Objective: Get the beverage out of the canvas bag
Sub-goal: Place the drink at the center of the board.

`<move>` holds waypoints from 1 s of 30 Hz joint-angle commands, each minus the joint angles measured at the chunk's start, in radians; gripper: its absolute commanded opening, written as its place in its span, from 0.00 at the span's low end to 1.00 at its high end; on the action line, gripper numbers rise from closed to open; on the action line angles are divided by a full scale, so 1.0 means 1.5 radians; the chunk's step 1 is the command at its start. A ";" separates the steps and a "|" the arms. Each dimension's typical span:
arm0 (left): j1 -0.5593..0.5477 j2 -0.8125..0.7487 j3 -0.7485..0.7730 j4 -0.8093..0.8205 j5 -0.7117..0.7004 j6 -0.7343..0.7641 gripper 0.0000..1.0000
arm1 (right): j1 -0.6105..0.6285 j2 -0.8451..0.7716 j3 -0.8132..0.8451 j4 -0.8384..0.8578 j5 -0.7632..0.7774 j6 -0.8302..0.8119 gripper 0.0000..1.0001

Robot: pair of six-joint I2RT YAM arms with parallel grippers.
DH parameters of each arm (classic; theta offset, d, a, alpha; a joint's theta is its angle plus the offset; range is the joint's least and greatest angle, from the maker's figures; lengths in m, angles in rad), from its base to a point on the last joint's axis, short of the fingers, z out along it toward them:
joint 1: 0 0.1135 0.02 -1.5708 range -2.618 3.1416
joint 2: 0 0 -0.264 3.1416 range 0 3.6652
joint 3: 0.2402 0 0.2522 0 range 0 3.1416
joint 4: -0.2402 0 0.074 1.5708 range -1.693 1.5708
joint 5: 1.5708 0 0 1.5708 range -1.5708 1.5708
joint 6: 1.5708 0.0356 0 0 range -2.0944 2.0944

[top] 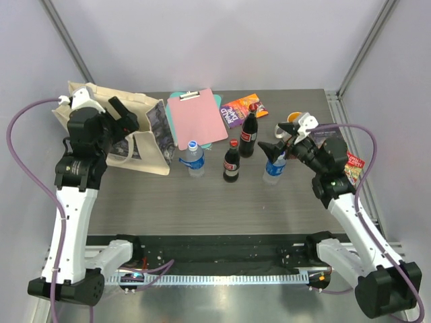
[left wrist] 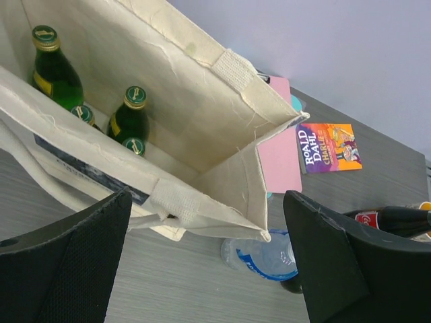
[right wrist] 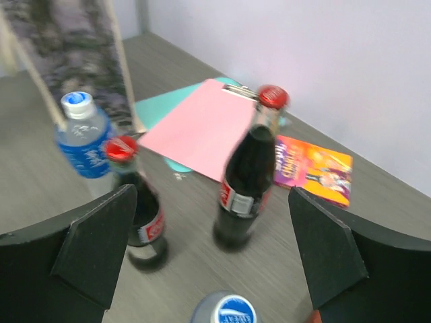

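Observation:
The cream canvas bag (top: 138, 138) stands open at the back left, its dark print facing right. In the left wrist view the bag's (left wrist: 202, 121) inside holds several green glass bottles (left wrist: 128, 116). My left gripper (top: 124, 116) is open and empty, above the bag's near rim (left wrist: 207, 195). On the table stand two water bottles (top: 194, 156) (top: 275, 168) and two cola bottles (top: 231, 161) (top: 248, 134). My right gripper (top: 277, 140) is open and empty, just above the right water bottle (right wrist: 229, 311), facing the cola bottles (right wrist: 248, 178).
A pink clipboard (top: 196, 118) lies on a teal folder behind the bottles. A Roald Dahl book (top: 242, 109) lies beside it. An orange object (top: 295, 117) and a red packet (top: 354, 167) sit at the right. A metal frame rail runs along the table's right edge.

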 commanded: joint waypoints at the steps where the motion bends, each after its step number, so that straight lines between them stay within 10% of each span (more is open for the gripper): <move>1: 0.002 0.020 0.047 -0.014 -0.018 0.038 0.94 | -0.002 0.051 0.119 -0.109 -0.153 -0.007 1.00; 16: 0.131 0.129 0.101 0.022 0.117 -0.024 0.95 | 0.232 0.359 0.501 -0.273 -0.189 0.159 1.00; 30: 0.194 0.107 0.085 0.017 0.140 0.013 0.94 | 0.450 0.698 0.956 -0.423 0.001 -0.265 1.00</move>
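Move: In the canvas bag, the green bottles stand some 13 cm ahead of the left hand, 9 cm to its left and 26 cm below. The bag's right side lies about 38 cm to the right hand's left, 10 cm ahead and 15 cm lower. About 20 cm below the right hand are the small cola, 14 cm left and 4 cm ahead, and the blue-label water bottle, 27 cm left and 6 cm ahead. Sweeping left some 32 cm, with a rise of about 5 cm early on, the right hand passes high by the small cola and blue-label water bottle towards the bag's right side, turning about 45 degrees counter-clockwise until its fingers point left. Meanwhile the left hand eases forward, then left (about 6 cm) over the bag mouth towards the green bottles. Both grippers stay open and empty. ##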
